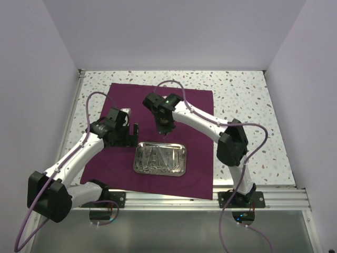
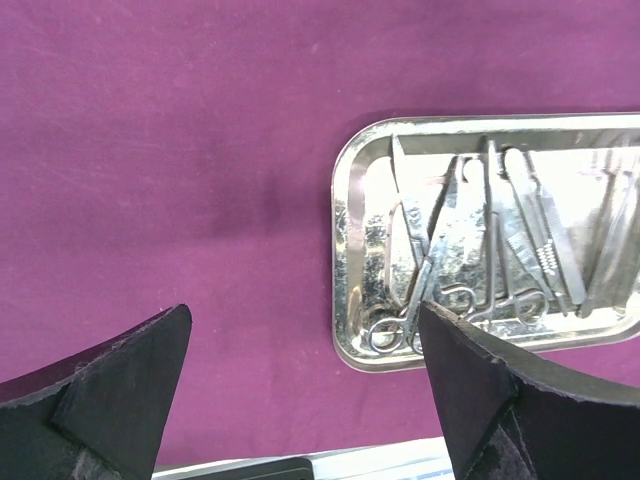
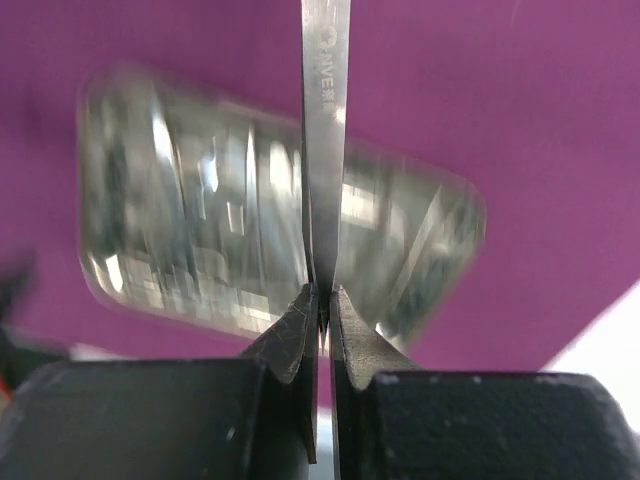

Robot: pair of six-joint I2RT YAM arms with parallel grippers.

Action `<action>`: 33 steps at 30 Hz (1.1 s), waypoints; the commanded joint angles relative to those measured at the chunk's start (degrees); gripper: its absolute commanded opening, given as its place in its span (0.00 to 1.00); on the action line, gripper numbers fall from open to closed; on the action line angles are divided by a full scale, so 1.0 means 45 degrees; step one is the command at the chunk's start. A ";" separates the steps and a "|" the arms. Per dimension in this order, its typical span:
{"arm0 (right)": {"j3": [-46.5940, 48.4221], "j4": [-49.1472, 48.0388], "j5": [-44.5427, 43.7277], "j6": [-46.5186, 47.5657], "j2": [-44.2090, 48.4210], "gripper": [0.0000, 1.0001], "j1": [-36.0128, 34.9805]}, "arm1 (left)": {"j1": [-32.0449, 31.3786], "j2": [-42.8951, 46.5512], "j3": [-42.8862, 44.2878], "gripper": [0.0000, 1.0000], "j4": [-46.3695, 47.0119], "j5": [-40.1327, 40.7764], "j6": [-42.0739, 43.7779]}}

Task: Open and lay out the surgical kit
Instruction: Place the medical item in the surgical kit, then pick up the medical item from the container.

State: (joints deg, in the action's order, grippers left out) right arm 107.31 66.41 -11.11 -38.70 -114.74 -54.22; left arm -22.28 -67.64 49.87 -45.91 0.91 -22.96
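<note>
The magenta-purple cloth (image 1: 116, 163) lies spread flat on the table. The steel tray (image 1: 160, 158) sits on its near middle with several thin silver instruments (image 2: 470, 250) in it. My right gripper (image 1: 165, 130) hangs above the cloth just behind the tray, shut on silver tweezers (image 3: 326, 120) that stick straight out from the fingertips over the tray (image 3: 200, 240). My left gripper (image 1: 131, 132) is open and empty over bare cloth (image 2: 180, 180) just left of the tray (image 2: 350, 260).
The speckled table (image 1: 247, 100) shows around the cloth. An aluminium rail (image 1: 210, 199) runs along the near edge. White walls close in the left, right and back.
</note>
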 commanded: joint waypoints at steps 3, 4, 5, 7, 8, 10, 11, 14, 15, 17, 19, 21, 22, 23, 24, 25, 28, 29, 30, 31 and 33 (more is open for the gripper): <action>0.3609 -0.1476 0.0028 0.0942 -0.3014 0.00 0.2066 | 0.0010 0.0987 0.0422 1.00 0.0690 -0.0064 0.0102; 0.4214 -0.1574 0.0086 0.0963 -0.3463 0.00 0.2416 | 0.0010 0.0968 0.0538 1.00 0.0671 -0.0142 0.0064; 0.5207 -0.1691 0.0435 0.0963 -0.4357 0.00 0.2593 | 0.0010 0.0948 0.0752 1.00 0.0671 -0.0452 0.0063; 0.6110 -0.2276 0.0750 0.0574 -0.5046 0.00 0.3119 | 0.0010 0.0929 0.1046 1.00 0.0594 -0.0689 0.0044; 0.6192 -0.2549 0.1138 0.0379 -0.5456 0.00 0.3296 | 0.0010 0.0909 0.1125 1.00 0.0554 -0.0709 0.0024; 0.6019 -0.3661 0.1569 -0.0343 -0.5713 0.00 0.3744 | 0.0010 0.0890 0.1300 1.00 0.0379 -0.0670 0.0005; 0.5959 -0.4303 0.1997 -0.0558 -0.6004 0.00 0.3844 | 0.0010 0.0890 0.1340 1.00 0.0320 -0.0574 0.0005; 0.6289 -0.4660 0.2332 -0.1068 -0.6551 0.00 0.4157 | 0.0010 0.0812 0.1554 1.00 0.0066 -0.0320 0.0024; 0.6407 -0.4777 0.2430 -0.1088 -0.6882 0.15 0.4196 | 0.0010 0.0773 0.1575 1.00 -0.0031 -0.0261 0.0044; 0.6603 -0.4895 0.2741 -0.0991 -0.7177 0.42 0.4333 | 0.0010 0.0734 0.1653 1.00 -0.0052 -0.0241 0.0044; 0.6662 -0.4681 0.2724 -0.0932 -0.7315 0.72 0.4450 | 0.0010 0.0617 0.1769 1.00 -0.0013 -0.0241 0.0044; 0.6351 -0.4485 0.2549 -0.0699 -0.6831 0.76 0.4586 | 0.0010 0.0422 0.1867 1.00 0.0026 -0.0241 0.0024; 0.5769 -0.4485 0.2490 -0.0581 -0.6576 0.77 0.4664 | 0.0010 0.0324 0.1964 1.00 0.0104 -0.0241 0.0044; 0.5435 -0.4466 0.2199 -0.0329 -0.6225 0.78 0.4704 | 0.0010 0.0265 0.2023 1.00 0.0143 -0.0241 0.0044; 0.5083 -0.4465 0.2061 -0.0191 -0.5854 0.79 0.4820 | 0.0010 0.0071 0.2063 1.00 0.0202 -0.0241 0.0044; 0.4364 -0.4427 0.1750 -0.0035 -0.5058 0.79 0.4860 | 0.0010 -0.0008 0.2160 1.00 0.0280 -0.0241 0.0063; 0.3171 -0.4096 0.1299 0.0571 -0.3378 0.80 0.4938 | 0.0010 -0.0223 0.2200 1.00 0.0591 -0.0241 0.0141; 0.2895 -0.3920 0.1163 0.0707 -0.2983 0.80 0.4919 | 0.0010 -0.0243 0.2200 1.00 0.0709 -0.0279 0.0161; 0.2564 -0.3841 0.1161 0.0902 -0.2496 0.80 0.4919 | -0.0009 -0.0359 0.2200 0.99 0.0807 -0.0318 0.0200; 0.1768 -0.3782 0.1239 0.0982 -0.2046 0.80 0.4919 | 0.0010 -0.0418 0.2219 0.99 0.0982 -0.0396 0.0219; 0.0711 -0.3703 0.1395 0.1060 -0.0582 0.80 0.4803 | 0.0010 -0.0574 0.2239 0.99 0.1139 -0.0455 0.0297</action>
State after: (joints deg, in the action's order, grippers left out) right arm 114.48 47.97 -3.79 -36.73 -128.86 -32.10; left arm -22.28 -69.52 57.52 -44.62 -0.69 -22.94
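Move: The clear patch of drape for the tweezers already held in my right hand lies about 24 cm straight ahead of that hand and 11 cm below it. The steel tray is behind it, its middle roughly 10 cm back, 1 cm to the left and 12 cm down. The drape's far edge runs some 15 cm beyond the patch. From my left hand the patch is about 26 cm ahead, 17 cm to the right and 9 cm below. My right hand carries the tweezers quickly forward some 22 cm over the drape, away from the tray, sinking about 10 cm and turning clockwise some 20 degrees with its left side rising. Low over the patch my fingers open wide and let go, then I draw off to the right, up and a little back. Meanwhile my open left hand rises about 4 cm and eases forward and slightly right, holding nothing. ##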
